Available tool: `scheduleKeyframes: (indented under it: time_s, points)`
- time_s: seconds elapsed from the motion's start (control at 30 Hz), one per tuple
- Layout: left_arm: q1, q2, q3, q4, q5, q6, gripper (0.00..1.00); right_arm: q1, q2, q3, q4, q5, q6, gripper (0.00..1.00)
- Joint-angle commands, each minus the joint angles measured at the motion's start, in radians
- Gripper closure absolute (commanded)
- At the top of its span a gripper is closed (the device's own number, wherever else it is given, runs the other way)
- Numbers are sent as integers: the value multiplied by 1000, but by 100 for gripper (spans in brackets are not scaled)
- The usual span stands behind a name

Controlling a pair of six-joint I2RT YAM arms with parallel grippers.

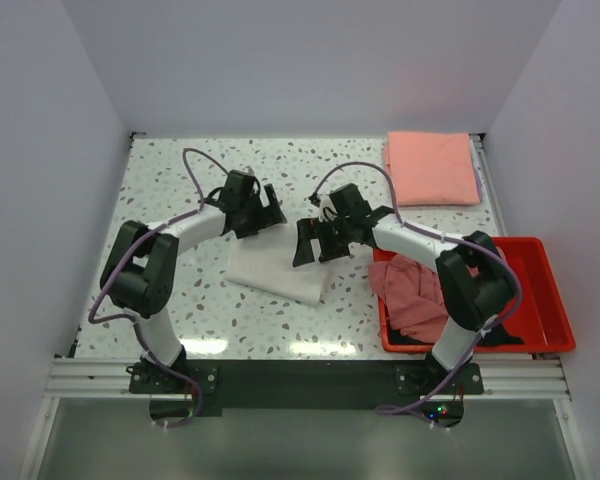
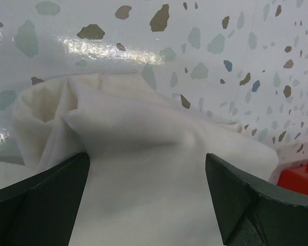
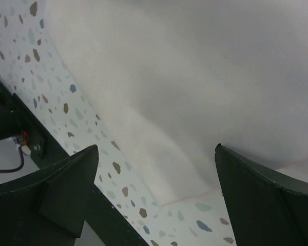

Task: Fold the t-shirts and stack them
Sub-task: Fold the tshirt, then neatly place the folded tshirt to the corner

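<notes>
A folded white t-shirt (image 1: 280,268) lies on the speckled table in the middle. My left gripper (image 1: 265,212) hovers at its far left edge, jaws wide open, and the left wrist view shows rumpled white cloth (image 2: 143,169) between them. My right gripper (image 1: 315,243) stands open over the shirt's far right edge; its wrist view shows smooth white cloth (image 3: 195,92) and a folded corner below. A folded salmon-pink t-shirt (image 1: 432,167) lies at the back right. A dusty-pink t-shirt (image 1: 412,295) hangs crumpled over the red bin's rim, and a black one (image 1: 504,335) is partly hidden behind the right arm.
The red plastic bin (image 1: 552,290) stands at the table's right front, beside the right arm's base. White walls close in the table on three sides. The dark front rail (image 3: 56,169) shows in the right wrist view.
</notes>
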Motion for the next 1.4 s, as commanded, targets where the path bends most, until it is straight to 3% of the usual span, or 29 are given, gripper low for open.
scheduleKeyframes:
  time_s: [0.0,0.2,0.37,0.6,0.8,0.93,1.1,1.37]
  points:
    - [29,45,26,78,-10,-9,0,-5,43,66,2,61,-7,1]
    - [60,50,-3,16,-68,-14,0,-13,148,120,-31,173,-13,1]
    - [61,-22,-67,19,-78,-20,0,-13,211,207,-72,173,-51,1]
    - [61,-163,-92,-2,-108,-48,0,-4,79,302,-127,222,-73,1]
    - [61,-377,-107,-97,-160,-39,0,-2,-211,135,-49,477,43,1]
    - [61,-564,-126,-245,-304,-60,0,-15,-370,-17,-6,609,152,1]
    - [61,-746,-242,-350,-427,-141,0,-18,-372,-64,-20,554,123,1]
    - [61,-927,-449,-434,-409,-206,0,-16,-231,-31,-35,522,177,5]
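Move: The loosely folded white t-shirt lies just below both open hands: its middle is about 8 cm back and 3 cm right of the left hand, and 3 cm back and 6 cm left of the right hand. From the right hand, the pink cloth in the red bin is roughly 32 cm right and 14 cm back, and the salmon folded shirt some 37 cm right and 25 cm ahead. Both open hands dip to the t-shirt, rise about 17 cm, parting sideways, then sink, left hand drawing back. ##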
